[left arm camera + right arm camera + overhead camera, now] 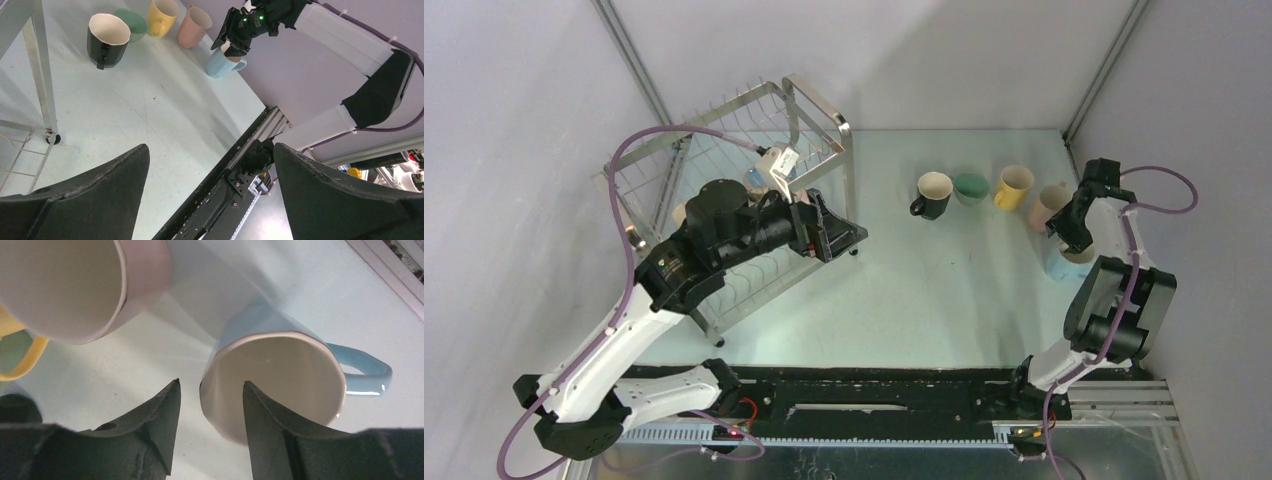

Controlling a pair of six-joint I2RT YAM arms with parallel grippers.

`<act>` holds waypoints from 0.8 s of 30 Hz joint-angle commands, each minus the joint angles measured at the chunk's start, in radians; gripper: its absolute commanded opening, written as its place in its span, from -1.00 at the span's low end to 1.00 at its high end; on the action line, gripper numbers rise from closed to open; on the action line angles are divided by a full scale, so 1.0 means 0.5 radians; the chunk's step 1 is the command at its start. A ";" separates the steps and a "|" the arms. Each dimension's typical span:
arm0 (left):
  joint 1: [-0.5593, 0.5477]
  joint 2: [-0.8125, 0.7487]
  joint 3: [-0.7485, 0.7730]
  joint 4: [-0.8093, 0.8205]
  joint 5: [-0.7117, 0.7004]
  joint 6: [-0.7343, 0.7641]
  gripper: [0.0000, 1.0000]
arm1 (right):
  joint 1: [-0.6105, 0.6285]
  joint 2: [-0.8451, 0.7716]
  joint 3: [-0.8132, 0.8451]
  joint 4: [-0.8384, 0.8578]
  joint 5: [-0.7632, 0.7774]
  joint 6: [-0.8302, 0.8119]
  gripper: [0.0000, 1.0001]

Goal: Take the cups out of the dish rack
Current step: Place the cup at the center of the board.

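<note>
The steel wire dish rack (724, 150) stands at the back left. My left gripper (849, 232) hangs open and empty just right of it. To the right, a row of cups stands on the table: black (934, 194), green (971, 187), yellow (1014, 186), pink (1052, 205). A light blue cup (280, 365) stands upright at the near end of the row. My right gripper (210, 385) is open astride its rim, one finger inside, one outside, with gaps on both sides. The left arm hides most of the rack's inside.
A leg of the rack (42, 75) stands at the left of the left wrist view. The black rail (874, 395) runs along the table's near edge. The side wall (1204, 150) stands close behind the right arm and the cup row.
</note>
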 commanded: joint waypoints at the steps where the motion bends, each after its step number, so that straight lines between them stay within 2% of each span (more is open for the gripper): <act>1: -0.016 -0.006 0.018 0.009 -0.026 0.081 1.00 | -0.016 -0.199 0.069 -0.051 0.001 -0.061 0.15; 15: -0.148 -0.082 -0.127 -0.032 -0.348 0.183 1.00 | 0.040 -0.665 0.069 -0.204 -0.084 -0.115 0.48; 18: -0.213 -0.094 -0.180 -0.021 -0.534 0.200 1.00 | 0.118 -0.772 0.069 -0.235 -0.135 -0.117 0.57; 24: -0.369 -0.103 -0.332 0.036 -0.905 0.198 1.00 | 0.389 -0.956 0.051 -0.212 -0.234 -0.066 0.97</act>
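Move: Just clear of the light blue cup's rim, the right hand has its fingertips astride the forward-left wall, with the cup's middle about 3 cm back, 2 cm right and 5 cm below. From that hand the pink cup stands 8 cm ahead and 4 cm left, the yellow cup 14 cm ahead and 12 cm left. From the left hand, the rack's pink cup lies some 23 cm ahead, 9 cm left and 32 cm down, the lime cup 18 cm ahead and 18 cm left. Rising about 12 cm away from the light blue cup, the right hand eases back some 3 cm and late on swings about 6 cm left, its half-open fingers spreading nearly wide while they tip outward and the wrist turns a little counter-clockwise. The empty left hand, still wide open, sinks nearly 5 cm towards the rack's pink cup, mostly at the end, rolling and turning slightly counter-clockwise. ##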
